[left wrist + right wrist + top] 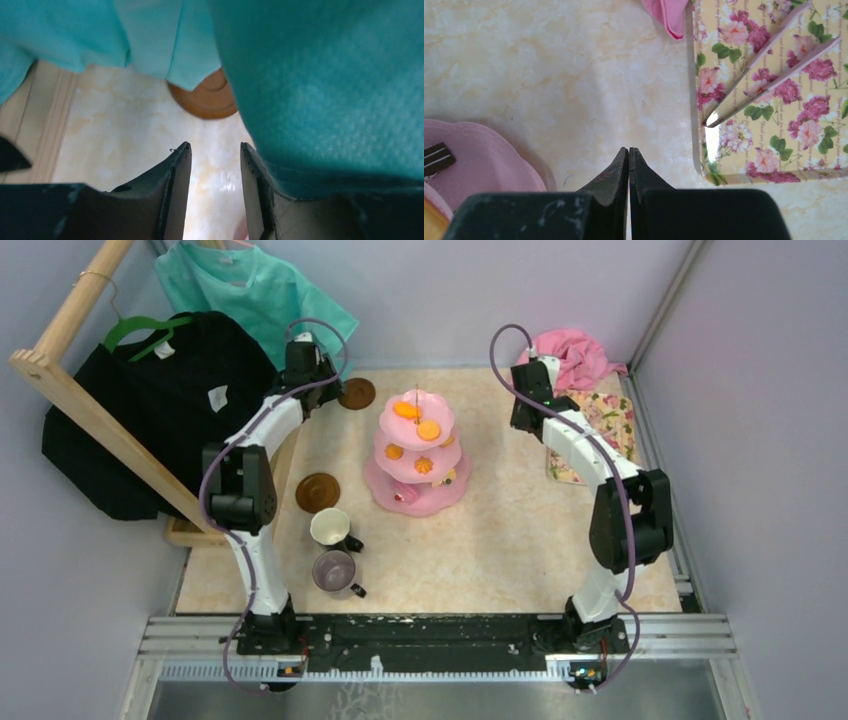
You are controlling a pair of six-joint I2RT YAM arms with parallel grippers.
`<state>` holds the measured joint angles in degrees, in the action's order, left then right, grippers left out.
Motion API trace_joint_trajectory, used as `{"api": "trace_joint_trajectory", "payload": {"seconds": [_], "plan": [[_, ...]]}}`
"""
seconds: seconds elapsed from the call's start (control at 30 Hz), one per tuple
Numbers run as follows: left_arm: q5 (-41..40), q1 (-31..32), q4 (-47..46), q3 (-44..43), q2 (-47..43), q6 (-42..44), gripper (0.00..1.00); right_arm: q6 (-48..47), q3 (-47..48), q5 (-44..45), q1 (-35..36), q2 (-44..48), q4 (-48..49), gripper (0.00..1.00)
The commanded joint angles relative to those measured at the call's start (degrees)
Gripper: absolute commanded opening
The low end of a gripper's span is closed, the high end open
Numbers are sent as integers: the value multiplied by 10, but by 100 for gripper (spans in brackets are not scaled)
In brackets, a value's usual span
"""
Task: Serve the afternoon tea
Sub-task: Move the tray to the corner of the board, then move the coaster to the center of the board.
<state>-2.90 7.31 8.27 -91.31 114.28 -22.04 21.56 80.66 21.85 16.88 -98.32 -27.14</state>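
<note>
The pink three-tier cake stand stands mid-table with orange snacks on its tiers. One brown saucer lies at the back left, another saucer nearer, beside the white mug and the grey-purple mug. My left gripper is open and empty above the table, with the back saucer just ahead, half hidden by teal cloth. My right gripper is shut on nothing, between the stand's bottom plate and the floral mat.
A teal shirt and a black garment hang from a wooden rack at the back left, the teal one draping over my left gripper. A pink cloth lies behind the mat.
</note>
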Motion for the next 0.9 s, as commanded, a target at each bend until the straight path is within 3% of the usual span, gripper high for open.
{"api": "trace_joint_trajectory", "payload": {"seconds": [0.0, 0.33, 0.63, 0.87], "plan": [[25, 2, 2, -85, 66, 11, 44, 5, 6, -10, 15, 31, 25, 0], [43, 5, 16, -260, 218, -26, 34, 5, -2, -14, 34, 51, 39, 0], [55, 14, 28, -327, 284, -41, 16, -1, 8, -16, 35, 54, 61, 0], [34, 19, 68, -351, 310, -53, 13, -2, 22, -25, 35, 48, 61, 0]]}}
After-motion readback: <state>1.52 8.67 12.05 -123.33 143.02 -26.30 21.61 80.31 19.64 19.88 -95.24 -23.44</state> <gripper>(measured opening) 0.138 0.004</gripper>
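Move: The far brown coaster lies about 10 cm ahead of the left hand, some 3 cm to its right and 9 cm below. The teal shirt hangs some 10 cm ahead, 16 cm left and 12 cm higher; the cake stand is 15 cm back and 20 cm right, about level in height. From the right hand that coaster is 20 cm ahead, 40 cm left, 10 cm down; the tray is about 5 cm ahead, 19 cm right, 10 cm down. Forward about 10 cm, then more and more downward, the left hand reaches in beneath the teal shirt to the far coaster, sinking some 7 cm and easing right while its half-open fingers come nearly shut. The empty right hand, still shut, drifts left away from the tray, then rises, tipping up slightly. ##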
